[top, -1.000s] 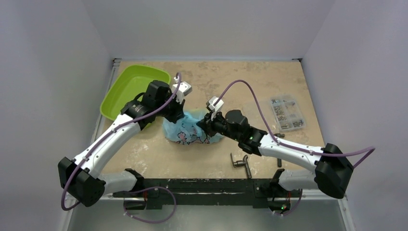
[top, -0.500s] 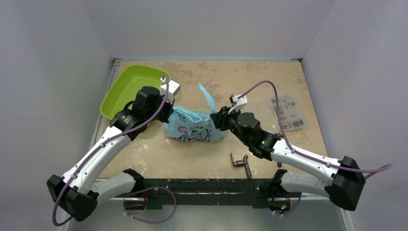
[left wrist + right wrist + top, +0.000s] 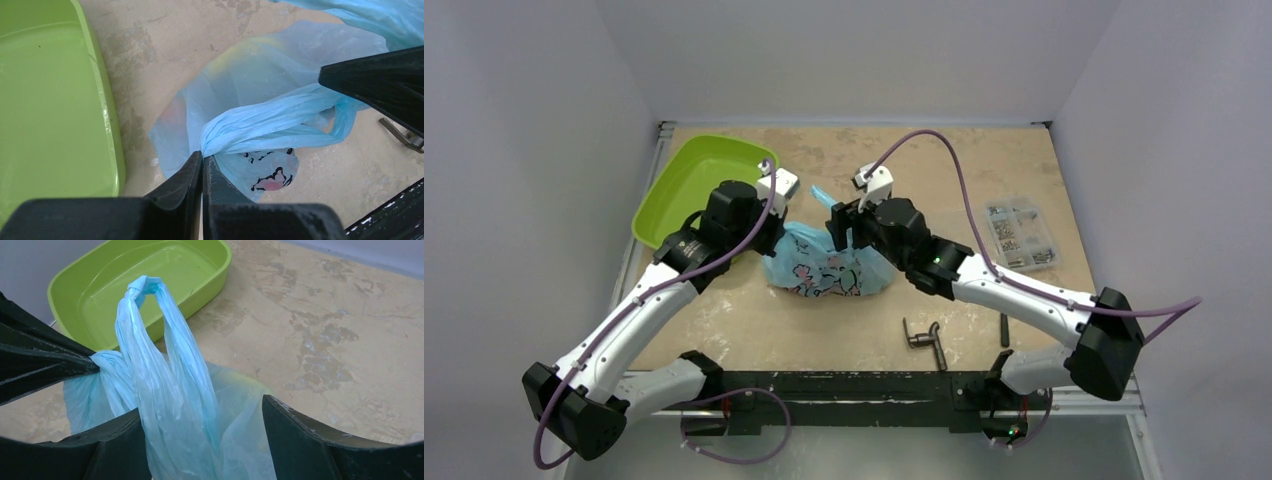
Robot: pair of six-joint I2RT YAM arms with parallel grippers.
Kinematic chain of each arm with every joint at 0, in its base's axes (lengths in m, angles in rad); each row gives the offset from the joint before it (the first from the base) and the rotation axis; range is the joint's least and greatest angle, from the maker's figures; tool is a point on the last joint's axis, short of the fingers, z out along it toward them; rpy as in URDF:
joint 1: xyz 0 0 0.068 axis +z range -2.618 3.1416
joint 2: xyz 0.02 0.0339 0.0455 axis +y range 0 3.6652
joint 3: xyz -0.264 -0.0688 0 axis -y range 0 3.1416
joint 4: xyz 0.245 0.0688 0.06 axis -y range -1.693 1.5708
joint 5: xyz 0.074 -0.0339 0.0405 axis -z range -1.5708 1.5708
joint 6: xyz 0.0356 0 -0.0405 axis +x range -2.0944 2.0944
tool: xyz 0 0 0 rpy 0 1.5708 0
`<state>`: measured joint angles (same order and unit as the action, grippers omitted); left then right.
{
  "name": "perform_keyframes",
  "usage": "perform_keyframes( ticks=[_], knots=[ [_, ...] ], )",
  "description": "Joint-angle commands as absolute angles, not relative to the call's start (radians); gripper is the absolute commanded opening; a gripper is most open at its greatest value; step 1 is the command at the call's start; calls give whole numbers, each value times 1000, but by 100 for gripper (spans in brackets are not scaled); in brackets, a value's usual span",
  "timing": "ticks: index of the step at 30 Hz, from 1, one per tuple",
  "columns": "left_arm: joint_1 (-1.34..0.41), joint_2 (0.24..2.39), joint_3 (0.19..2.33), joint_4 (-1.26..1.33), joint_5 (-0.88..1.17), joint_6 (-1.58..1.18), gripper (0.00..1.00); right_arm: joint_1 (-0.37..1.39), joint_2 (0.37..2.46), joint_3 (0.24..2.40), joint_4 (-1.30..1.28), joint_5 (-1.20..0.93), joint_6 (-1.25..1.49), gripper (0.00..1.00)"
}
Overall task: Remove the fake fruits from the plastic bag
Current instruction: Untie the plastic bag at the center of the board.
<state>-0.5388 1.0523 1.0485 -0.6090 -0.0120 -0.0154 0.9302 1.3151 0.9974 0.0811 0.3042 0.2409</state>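
Note:
The light-blue plastic bag [image 3: 824, 268] lies on the table between my arms. The fake fruits are hidden inside it; only a faint yellow tint [image 3: 240, 50] shows through the plastic. My left gripper [image 3: 202, 155] is shut on one twisted handle [image 3: 270, 125] at the bag's left side, also seen from above [image 3: 776, 228]. My right gripper [image 3: 200, 407] is open, its fingers either side of the other handle [image 3: 145, 295], which stands upright. From above it sits over the bag's far edge [image 3: 844, 222].
A lime-green tray [image 3: 686, 180] stands just left of the bag, close to my left gripper. A clear parts box [image 3: 1021, 233] is at the right. Metal hex keys [image 3: 924, 335] lie near the front edge.
My right gripper has swung from the bag's right side up and left, over the upright handle. My left gripper pulled its handle left a second ago and has since held still.

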Motion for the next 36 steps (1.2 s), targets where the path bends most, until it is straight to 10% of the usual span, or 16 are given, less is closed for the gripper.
perform_keyframes(
  ticks=[1,7,27,31,36],
  knots=[
    [-535,1033,1045,-568,-5,-27,0,933,1352,1110,19,339,249,67],
    [-536,991,1023,-534,-5,-44,0,931,1300,1121,8,398,320,0],
    [-367,901,1217,-610,139,-454,0,707,1258,1314,-97,213,304,0],
    [-366,819,1107,-691,212,-432,56,707,1225,1204,-109,102,307,0],
    [-374,780,1114,-818,481,-351,86,707,1182,1103,-119,2,323,3]
  ],
)
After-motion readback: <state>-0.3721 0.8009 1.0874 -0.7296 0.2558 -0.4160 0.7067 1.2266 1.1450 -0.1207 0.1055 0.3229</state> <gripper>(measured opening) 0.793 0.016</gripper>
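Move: The left gripper is already shut on one bunched handle. The plastic bag's body lies about 11 cm to its right, 2 cm ahead and some 13 cm below, with the green tray's middle some 20 cm left, 15 cm ahead and 18 cm below. The other handle loop already stands between the right gripper's open fingers, about 1 cm ahead and 1 cm left of their midpoint. From the right hand, the bag's body is about 2 cm left, 2 cm back and 15 cm below. Shut the right gripper on the handle loop between its fingers, then swing it up about 11 cm, forward and right, while the left keeps its pinch and rises some 14 cm, rolling about 30 degrees with its right side up. Then open the left wide to free its handle and drop down and back from the bag, as the right, still pinching, sinks and eases back. ##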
